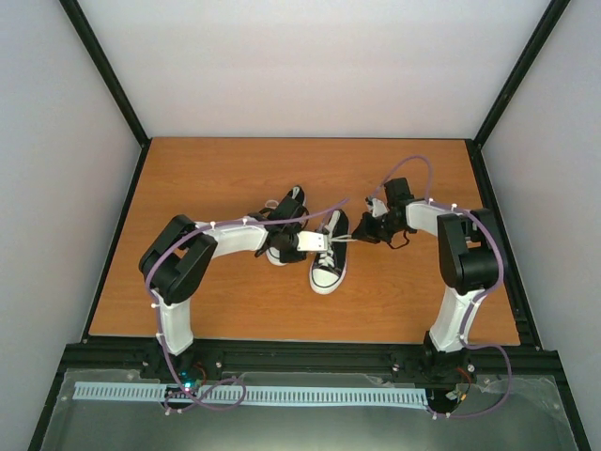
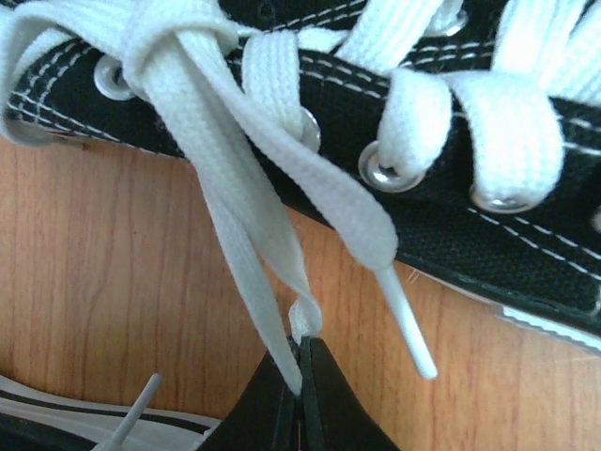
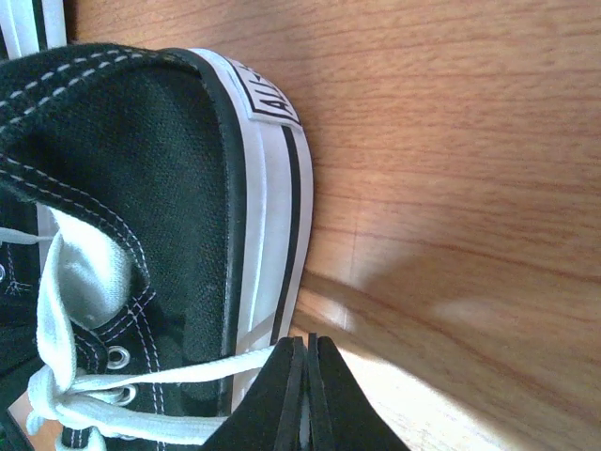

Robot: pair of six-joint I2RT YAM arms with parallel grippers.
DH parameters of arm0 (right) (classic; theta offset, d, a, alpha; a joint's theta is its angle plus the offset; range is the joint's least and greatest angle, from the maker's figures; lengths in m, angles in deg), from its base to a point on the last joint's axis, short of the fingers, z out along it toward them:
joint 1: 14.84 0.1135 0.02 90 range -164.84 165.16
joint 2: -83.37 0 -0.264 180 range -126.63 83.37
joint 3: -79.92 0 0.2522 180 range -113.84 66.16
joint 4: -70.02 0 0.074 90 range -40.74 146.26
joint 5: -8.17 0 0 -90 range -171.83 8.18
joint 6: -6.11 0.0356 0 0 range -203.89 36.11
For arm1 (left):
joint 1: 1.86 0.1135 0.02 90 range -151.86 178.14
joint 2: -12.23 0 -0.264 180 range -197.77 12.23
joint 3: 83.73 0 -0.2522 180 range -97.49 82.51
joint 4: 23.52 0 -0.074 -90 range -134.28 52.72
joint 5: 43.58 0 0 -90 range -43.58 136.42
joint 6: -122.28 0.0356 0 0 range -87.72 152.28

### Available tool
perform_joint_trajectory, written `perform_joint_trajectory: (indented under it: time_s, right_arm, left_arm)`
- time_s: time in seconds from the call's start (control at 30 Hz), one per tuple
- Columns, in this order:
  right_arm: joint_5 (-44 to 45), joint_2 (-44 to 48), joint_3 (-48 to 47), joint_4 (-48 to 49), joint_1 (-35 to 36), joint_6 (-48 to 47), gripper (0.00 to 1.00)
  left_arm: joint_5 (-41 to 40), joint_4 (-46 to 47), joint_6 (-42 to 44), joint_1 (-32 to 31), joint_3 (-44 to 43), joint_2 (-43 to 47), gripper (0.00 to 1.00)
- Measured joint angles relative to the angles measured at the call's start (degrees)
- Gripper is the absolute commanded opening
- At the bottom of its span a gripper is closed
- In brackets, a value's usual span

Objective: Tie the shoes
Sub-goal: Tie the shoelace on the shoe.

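Note:
Two black shoes with white toe caps lie mid-table: one (image 1: 329,263) with its toe toward me, the other (image 1: 285,218) partly under my left arm. My left gripper (image 1: 323,241) hangs over the nearer shoe's lacing. In the left wrist view this gripper (image 2: 305,340) is shut on a white lace (image 2: 246,272) that runs up to a crossing at the top eyelets of the shoe (image 2: 441,216). A second lace end with its plastic tip (image 2: 409,325) hangs free. My right gripper (image 1: 357,234) (image 3: 307,338) sits beside the heel of the shoe (image 3: 141,188), shut on a taut lace (image 3: 178,372).
The orange wooden table (image 1: 235,178) is bounded by black frame rails and white walls. In the left wrist view, the white sole of the other shoe (image 2: 56,415) and a loose lace tip (image 2: 131,413) lie at the bottom left.

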Motion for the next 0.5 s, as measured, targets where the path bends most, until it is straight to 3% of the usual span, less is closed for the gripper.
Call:
perform_joint_trajectory:
  time_s: [0.13, 0.2, 0.3, 0.5]
  right_arm:
    - [-0.46, -0.22, 0.0, 0.22, -0.13, -0.07, 0.03]
    - [-0.76, -0.26, 0.0, -0.02, -0.13, -0.59, 0.13]
    - [-0.61, -0.22, -0.02, -0.76, -0.24, -1.81, 0.23]
    - [-0.2, 3.19, -0.02, -3.93, -0.81, -3.21, 0.44]
  left_arm:
    - [0.2, 0.37, 0.02, -0.02, 0.13, 0.02, 0.01]
    - [0.96, -0.48, -0.31, 0.0, -0.44, 0.02, 0.03]
    - [3.04, -3.58, -1.27, 0.07, -2.67, 0.02, 0.24]
    - [3.78, -8.17, -4.13, 0.37, -6.82, 0.24, 0.48]
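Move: The bow's knot on the right-hand shoe sits between the hands, each still pinching one white loop. From the left hand it is about 5 cm to the right, 3 ahead and slightly above; that shoe's middle is some 5 cm right, level. The other shoe's middle lies about 5 cm left and 6 ahead of the left hand. From the right hand the knot is roughly 6 cm left, level ahead, a little higher, and its shoe's middle 6 left, 3 back. Up out of the pull, once the fingers open: after a brief hold down beside the shoe, both hands let go of their loops, parting the fingers about a third of the way. The left hand climbs about 3 cm from the gap between the shoes, drifting some 1 cm right; the right hand rises only about 1.5 cm, late, its fingers still on either side of its loop. ##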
